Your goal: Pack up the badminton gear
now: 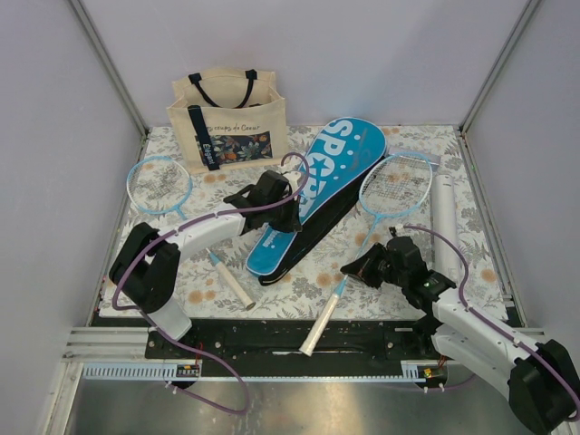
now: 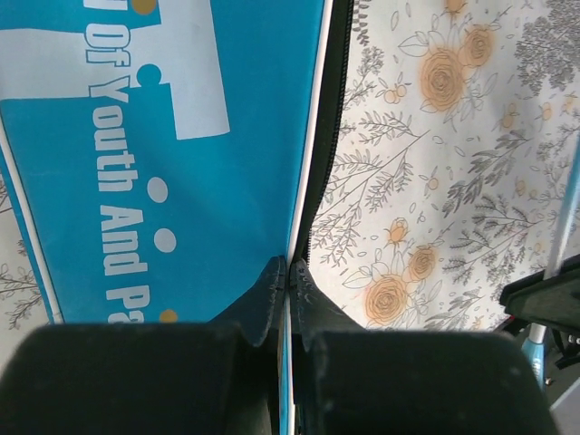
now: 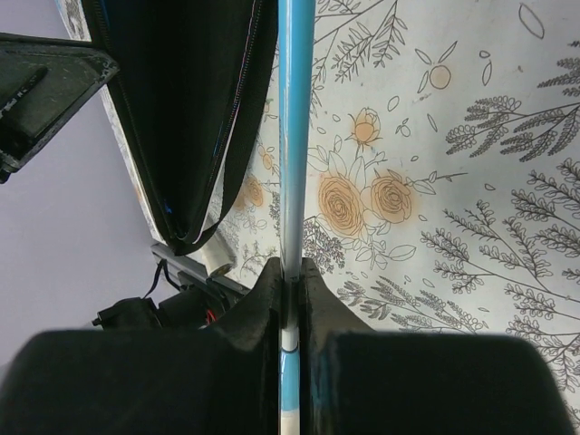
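The blue racket-shaped case [image 1: 317, 186], lettered SPORT, lies on the diagonal in the middle of the table with its black inside showing along the right edge. My left gripper [image 1: 294, 220] is shut on the edge of the case's blue top flap [image 2: 163, 154], with the tips [image 2: 290, 272] pinching the rim. My right gripper [image 1: 350, 269] is shut on the light-blue shaft [image 3: 295, 136] of the right racket [image 1: 396, 186], just above its white handle [image 1: 317, 331]. The other racket [image 1: 159, 186] lies at the left. The white tube [image 1: 444, 227] lies at the right.
A beige tote [image 1: 228, 122] with black straps stands at the back left. A floral cloth [image 1: 426, 272] covers the table, with grey walls on three sides. The right racket's handle sticks out over the metal rail [image 1: 272, 349] at the near edge.
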Controlling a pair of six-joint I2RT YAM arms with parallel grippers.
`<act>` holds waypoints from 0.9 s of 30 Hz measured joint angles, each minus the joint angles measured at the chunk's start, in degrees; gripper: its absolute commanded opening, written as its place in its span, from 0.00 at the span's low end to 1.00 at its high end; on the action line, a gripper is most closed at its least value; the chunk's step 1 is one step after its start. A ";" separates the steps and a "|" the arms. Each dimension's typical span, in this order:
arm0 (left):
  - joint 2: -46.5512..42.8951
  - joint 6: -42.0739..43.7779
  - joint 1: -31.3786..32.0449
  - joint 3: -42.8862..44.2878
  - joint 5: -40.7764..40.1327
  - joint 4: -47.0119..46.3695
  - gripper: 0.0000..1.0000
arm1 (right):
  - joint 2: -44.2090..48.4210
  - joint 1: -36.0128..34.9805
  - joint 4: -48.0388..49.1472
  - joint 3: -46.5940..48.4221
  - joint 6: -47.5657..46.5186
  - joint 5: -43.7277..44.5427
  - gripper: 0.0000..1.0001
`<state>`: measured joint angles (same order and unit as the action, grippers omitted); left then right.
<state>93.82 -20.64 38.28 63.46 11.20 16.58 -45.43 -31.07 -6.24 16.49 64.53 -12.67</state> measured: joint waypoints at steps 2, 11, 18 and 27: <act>-0.02 -0.46 0.00 -0.07 0.68 -0.44 0.00 | -0.83 -0.02 0.44 -0.02 0.52 -0.81 0.00; -1.84 -1.29 0.00 -1.31 3.28 -2.51 0.00 | -5.95 0.00 6.21 -0.02 2.43 -5.51 0.00; -2.08 -0.81 0.00 -2.47 4.66 -3.21 0.00 | -12.41 -0.02 11.26 0.00 2.64 -12.63 0.00; -2.10 3.02 0.00 -2.47 6.69 -2.43 0.00 | -16.46 -0.02 13.86 1.07 0.37 -20.50 0.00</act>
<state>91.72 -17.63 38.28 60.99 17.89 14.15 -61.89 -31.09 7.62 17.56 64.90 -33.17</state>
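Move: The right hand, holding the racket by its shaft, is bringing it to the raised opening along the bag's right side, whose middle lies some 13 cm ahead, 7 cm left and 6 cm below. The racket head is about 28 cm ahead of the right hand and 14 cm to its right; the white tube stands about 14 cm ahead and 27 cm right. From the left hand, pinching the bag's flap edge, that opening lies about 1 cm ahead, 6 cm right and 7 cm down. Keeping its pinch on the racket shaft, the right hand shifts about 5 cm left at nearly constant height and then also draws back some 3 cm, turning counter-clockwise about 15 degrees while tipping down slightly with its left side rising, so that the racket head swings left towards and over the bag's open side. The left hand stays shut on the flap edge and holds it up, easing back a little under 2 cm with only a slight tilt. ##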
